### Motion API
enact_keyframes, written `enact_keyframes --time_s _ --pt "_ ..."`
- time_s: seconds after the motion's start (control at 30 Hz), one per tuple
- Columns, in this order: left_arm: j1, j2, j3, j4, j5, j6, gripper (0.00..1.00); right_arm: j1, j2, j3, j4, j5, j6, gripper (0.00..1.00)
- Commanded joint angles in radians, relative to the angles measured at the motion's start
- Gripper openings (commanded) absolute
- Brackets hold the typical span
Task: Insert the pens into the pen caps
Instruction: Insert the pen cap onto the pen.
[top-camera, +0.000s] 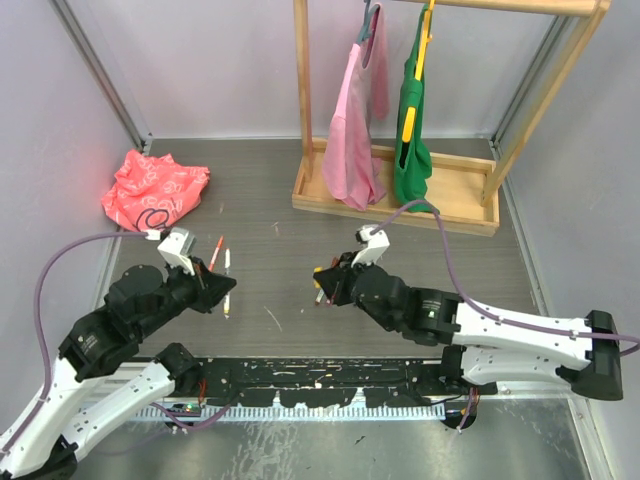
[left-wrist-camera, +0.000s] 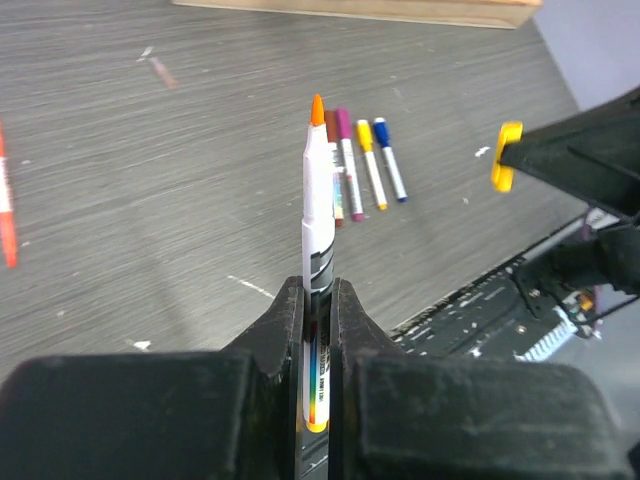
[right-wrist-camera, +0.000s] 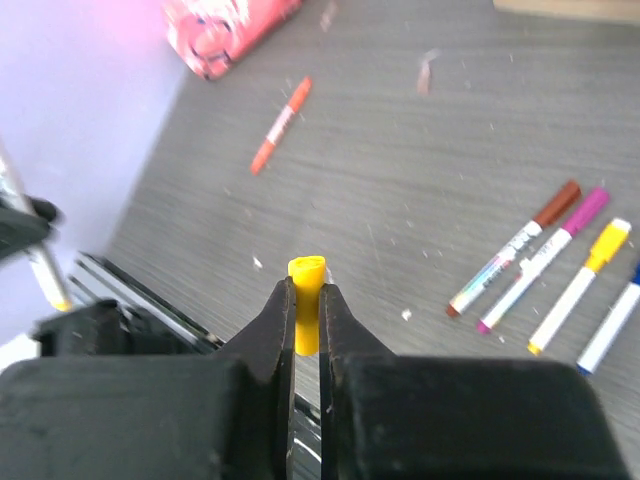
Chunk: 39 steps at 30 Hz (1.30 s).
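My left gripper (left-wrist-camera: 317, 285) (top-camera: 230, 288) is shut on a white pen (left-wrist-camera: 318, 215) with an uncapped orange tip, held crosswise above the table. My right gripper (right-wrist-camera: 306, 285) (top-camera: 320, 278) is shut on a short yellow pen cap (right-wrist-camera: 306, 300), whose closed end points away from the fingers. The cap (left-wrist-camera: 508, 155) hangs to the right of the held pen, apart from it. On the table lie brown (right-wrist-camera: 515, 248), purple (right-wrist-camera: 545, 258), yellow (right-wrist-camera: 580, 285) and blue (right-wrist-camera: 615, 325) capped pens side by side. A red pen (right-wrist-camera: 281, 124) lies apart from them, near the left gripper.
A crumpled pink bag (top-camera: 155, 188) sits at the back left. A wooden rack (top-camera: 395, 195) with a pink and a green garment hanging from it stands at the back. A black rail (top-camera: 320, 375) runs along the near edge between the arm bases.
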Motion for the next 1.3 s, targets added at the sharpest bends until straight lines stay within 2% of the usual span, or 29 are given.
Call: enact_keyframes --time_s 0.0,0.27,0.43,0.77,1.0,1.27 --pt "0.004 0.02 -0.027 0.191 0.146 -0.033 0.0 -0.002 -0.085 -0.038 0.267 0.098 -0.049 0.0" --pt "0.004 0.059 -0.061 0.366 0.248 -0.022 0.0 -0.002 -0.068 -0.07 0.66 -0.025 -0.306 0.0" --pt "0.004 0.025 -0.129 0.483 0.311 0.003 0.0 -0.002 -0.02 -0.119 0.928 -0.096 -0.336 0.02" --pt "0.003 0.029 -0.131 0.563 0.436 0.0 0.0 -0.013 0.001 -0.067 1.01 -0.251 -0.451 0.0" --pt "0.004 0.064 -0.129 0.586 0.581 0.02 0.0 -0.028 -0.03 -0.069 1.033 -0.3 -0.431 0.0" --pt "0.003 0.068 -0.139 0.631 0.643 0.023 0.0 -0.036 -0.05 -0.066 1.008 -0.303 -0.417 0.0"
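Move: The left hand holds an uncapped pen, nib up, and the right holds the yellow pen cap. The cap is about 20 cm right of the left hand, 4 cm ahead and roughly level, with the pen correspondingly 20 cm left of the right hand and 4 cm back. On the table some 21 cm below, the brown pen is about 11 cm ahead of the right hand and 1 cm right; the red marker lies roughly 23 cm ahead of the left hand and 9 cm left. The right hand climbs about 18 cm with the yellow cap, edging a few centimetres left, its fingers tipping up some 35 degrees while its left side rolls up, so that the cap comes higher than the pen's nib. Meanwhile the left hand carries the pen about 10 cm right towards the cap, also rising about 5 cm and drawing back a little later on, and its wrist swings clockwise with its left side dipping; both grippers keep their hold. ##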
